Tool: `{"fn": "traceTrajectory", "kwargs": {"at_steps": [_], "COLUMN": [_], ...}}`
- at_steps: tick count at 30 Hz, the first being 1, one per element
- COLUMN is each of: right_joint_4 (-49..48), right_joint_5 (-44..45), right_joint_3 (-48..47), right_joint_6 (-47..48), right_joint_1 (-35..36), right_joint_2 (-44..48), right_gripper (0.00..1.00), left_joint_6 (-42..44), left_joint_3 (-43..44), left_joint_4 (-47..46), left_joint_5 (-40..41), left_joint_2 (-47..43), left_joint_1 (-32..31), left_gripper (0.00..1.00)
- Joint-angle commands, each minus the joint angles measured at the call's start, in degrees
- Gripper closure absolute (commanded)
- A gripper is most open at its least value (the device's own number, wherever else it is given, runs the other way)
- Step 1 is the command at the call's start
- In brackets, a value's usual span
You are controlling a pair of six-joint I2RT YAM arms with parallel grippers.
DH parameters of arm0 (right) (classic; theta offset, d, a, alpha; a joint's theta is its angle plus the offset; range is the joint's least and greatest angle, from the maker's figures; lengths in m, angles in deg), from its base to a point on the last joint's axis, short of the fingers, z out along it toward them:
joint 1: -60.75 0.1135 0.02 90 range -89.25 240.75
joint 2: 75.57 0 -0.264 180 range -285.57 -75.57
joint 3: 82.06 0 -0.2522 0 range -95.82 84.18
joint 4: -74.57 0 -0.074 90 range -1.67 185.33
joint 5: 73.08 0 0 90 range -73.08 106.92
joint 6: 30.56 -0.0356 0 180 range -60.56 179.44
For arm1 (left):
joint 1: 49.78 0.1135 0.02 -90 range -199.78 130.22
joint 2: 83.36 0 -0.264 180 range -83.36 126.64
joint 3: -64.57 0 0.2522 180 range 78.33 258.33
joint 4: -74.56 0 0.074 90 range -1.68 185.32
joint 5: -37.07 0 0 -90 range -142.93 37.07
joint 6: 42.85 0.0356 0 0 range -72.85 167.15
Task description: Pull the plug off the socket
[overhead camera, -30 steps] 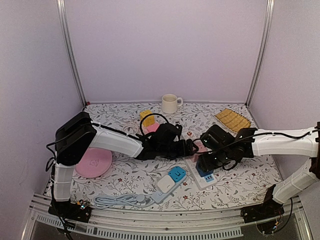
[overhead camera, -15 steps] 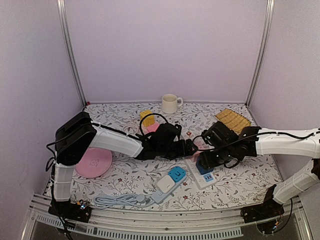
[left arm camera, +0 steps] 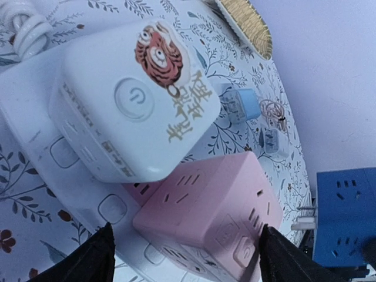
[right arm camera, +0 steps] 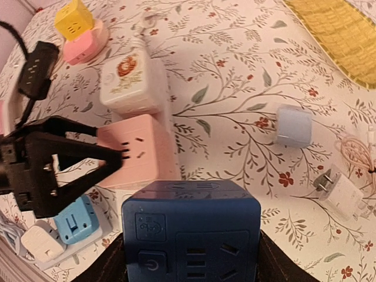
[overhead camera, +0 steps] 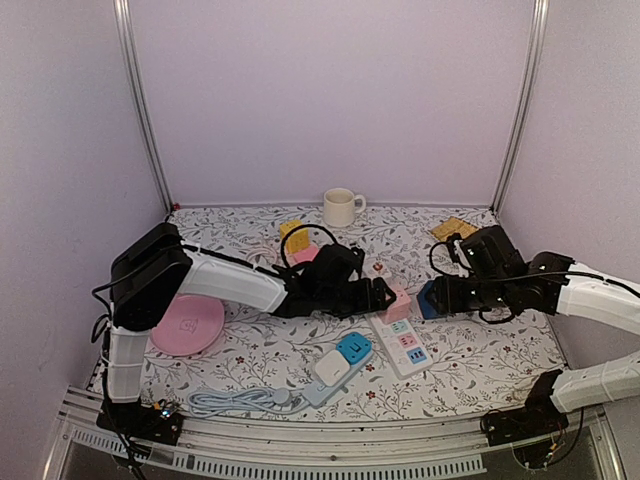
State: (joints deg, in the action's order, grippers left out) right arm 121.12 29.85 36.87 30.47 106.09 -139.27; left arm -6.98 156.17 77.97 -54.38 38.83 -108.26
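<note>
The plug is a dark blue cube (overhead camera: 432,298) with its prongs bare. My right gripper (overhead camera: 440,297) is shut on it and holds it in the air, to the right of the white socket strip (overhead camera: 404,347). It fills the bottom of the right wrist view as the blue cube (right arm camera: 191,235) between the right gripper's fingers (right arm camera: 191,252). It also shows as the blue cube (left arm camera: 346,211) at the right edge of the left wrist view. My left gripper (left arm camera: 185,232) stands open, astride a pink cube (left arm camera: 211,205) plugged into the strip.
A white cube with a tiger sticker (left arm camera: 135,106) sits on the same strip behind the pink one. A second strip with a light-blue plug (overhead camera: 350,350) lies nearer the front. Two small white adapters (right arm camera: 294,125), a yellow mat (overhead camera: 455,228), a cup (overhead camera: 340,207) and a pink plate (overhead camera: 188,325) stand around.
My right gripper has lifted the blue cube off the white strip and carried it right and back. The strip's sockets now show bare. The left arm has stayed put.
</note>
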Motion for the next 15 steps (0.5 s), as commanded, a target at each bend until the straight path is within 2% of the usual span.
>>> {"fn": "traceTrajectory", "kwargs": {"at_steps": [1, 11, 13, 15], "right_joint_4": [-4.9, -21.6, -23.8, -25.5], "right_joint_5": [-5.2, -32.1, -35.5, -38.7], "right_joint_3": [6.4, 20.1, 22.3, 24.3], "right_joint_6": [-0.1, -0.6, -1.1, -1.6], "right_joint_1": [-7.7, -25.6, -28.6, -31.4], "right_joint_2": [3.9, 5.6, 5.9, 5.9], "right_gripper": [0.72, 0.69, 0.66, 0.58], "left_joint_6": [3.0, 5.9, 6.1, 6.1], "left_joint_3": [-0.1, 2.3, 1.9, 1.5], "left_joint_4": [11.4, 12.6, 12.7, 12.6], "left_joint_5": [2.3, 2.6, 2.9, 3.1], "left_joint_2": [1.8, -2.4, -3.2, -3.9], "left_joint_1": [0.7, 0.5, 0.5, 0.5], "left_gripper": [0.16, 0.16, 0.16, 0.16]}}
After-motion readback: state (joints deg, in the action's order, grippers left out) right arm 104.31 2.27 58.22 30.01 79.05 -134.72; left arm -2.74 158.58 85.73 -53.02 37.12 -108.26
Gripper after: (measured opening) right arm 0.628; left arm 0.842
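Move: The right hand already has the blue plug clear of the socket strip; the bare tabletop it heads for lies about 7 cm to its right, level with it, some 13 cm below. The pink plug sits 5 cm ahead and 6 cm left, the light-blue cube 10 cm ahead and 8 cm right, both roughly 10 to 12 cm below. From the left hand, that bare spot is about 16 cm right and 5 cm back, 5 cm lower. Right hand, keeping its grip, sinks the blue plug 8 cm and rightwards 6.5 cm towards bare table, rolling left-side-up. ##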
